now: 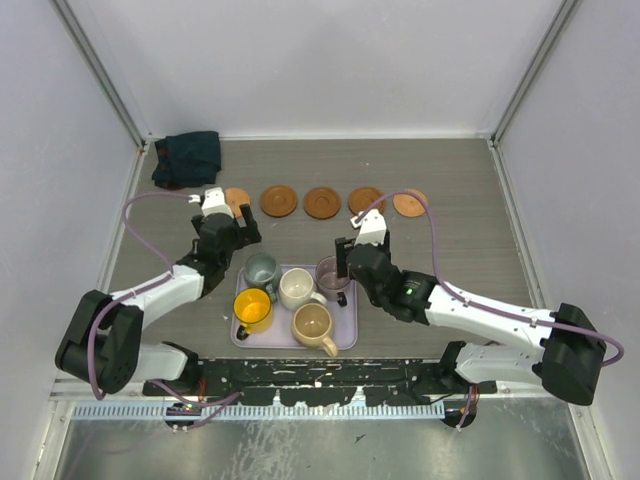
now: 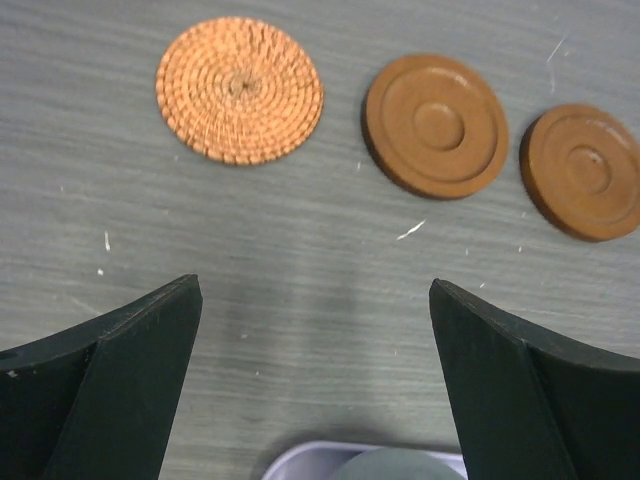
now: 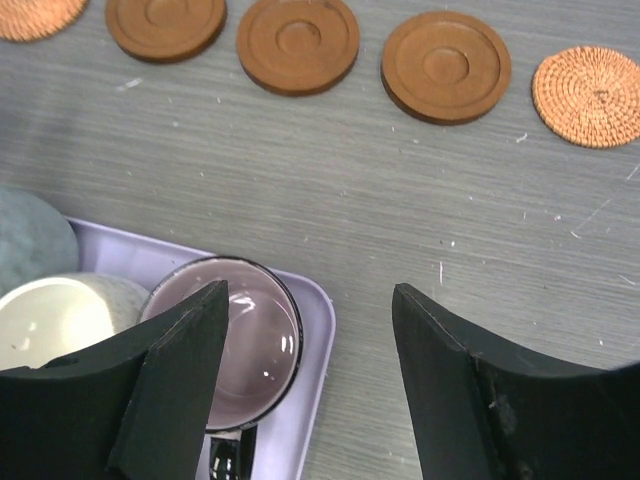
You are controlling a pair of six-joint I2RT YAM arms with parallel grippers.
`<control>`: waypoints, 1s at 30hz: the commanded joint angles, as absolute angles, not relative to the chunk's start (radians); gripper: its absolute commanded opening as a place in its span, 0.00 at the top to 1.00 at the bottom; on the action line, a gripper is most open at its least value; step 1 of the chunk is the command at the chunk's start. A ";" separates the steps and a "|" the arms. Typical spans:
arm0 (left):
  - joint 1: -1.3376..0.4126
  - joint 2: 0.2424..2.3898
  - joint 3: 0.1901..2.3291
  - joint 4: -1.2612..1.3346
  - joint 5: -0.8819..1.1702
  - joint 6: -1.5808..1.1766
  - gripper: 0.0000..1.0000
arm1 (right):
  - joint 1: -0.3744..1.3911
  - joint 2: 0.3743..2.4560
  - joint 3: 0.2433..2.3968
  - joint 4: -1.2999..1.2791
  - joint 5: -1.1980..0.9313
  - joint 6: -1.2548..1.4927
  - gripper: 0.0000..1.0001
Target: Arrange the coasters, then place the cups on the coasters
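Note:
Several round coasters lie in a row at the back of the table: woven orange ones at both ends, brown ones between them. Several cups stand on the lavender tray: grey-green, white, purple, yellow, tan. My left gripper hangs open over bare table between the grey-green cup and the woven coaster. My right gripper is open, one finger over the purple cup, the other past the tray's edge.
A dark folded cloth lies in the back left corner. White walls enclose the table on three sides. The strip of wood between the coaster row and the tray holds only the two grippers.

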State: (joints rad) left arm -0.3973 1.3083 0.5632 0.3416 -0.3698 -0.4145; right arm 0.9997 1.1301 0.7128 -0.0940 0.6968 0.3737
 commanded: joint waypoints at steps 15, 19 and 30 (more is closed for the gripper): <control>-0.411 1.127 0.477 0.225 -0.385 -0.483 0.02 | 1.082 1.250 0.768 -0.323 0.539 0.553 0.31; -0.411 1.051 0.464 0.189 -0.390 -0.486 0.02 | 1.088 1.267 0.755 -0.321 0.512 0.589 0.31; -0.411 0.951 0.437 0.144 -0.397 -0.500 0.02 | 1.102 1.246 0.757 -0.333 0.584 0.613 0.32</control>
State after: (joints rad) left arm -0.4065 0.9710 0.4446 0.1436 -0.3721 -0.4870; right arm 1.0866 1.2705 0.7311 -0.3225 0.5251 0.5903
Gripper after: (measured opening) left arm 0.977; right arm 0.681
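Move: The mauve cup in the tray's far right corner is about 5 cm back and 4 cm left of my right hand, its middle some 12 cm lower. The white cup stands roughly 9 cm left of it and 3 cm nearer me, the tan cup 5 cm left and 11 cm nearer. From my left hand the mauve cup lies some 13 cm back and 23 cm right, the grey cup 12 cm back and 6 cm right, both 8 cm down. I sink my open right hand about 8 cm onto the mauve cup, drawing back some 6 cm and a little left and tipping the fingers about 20 degrees further down. I ease to a stop with the left fingertip over its mouth, the right one close by its right rim. My empty left hand backs off 5 cm from the coasters, dipping, then rising slightly above its starting height. ##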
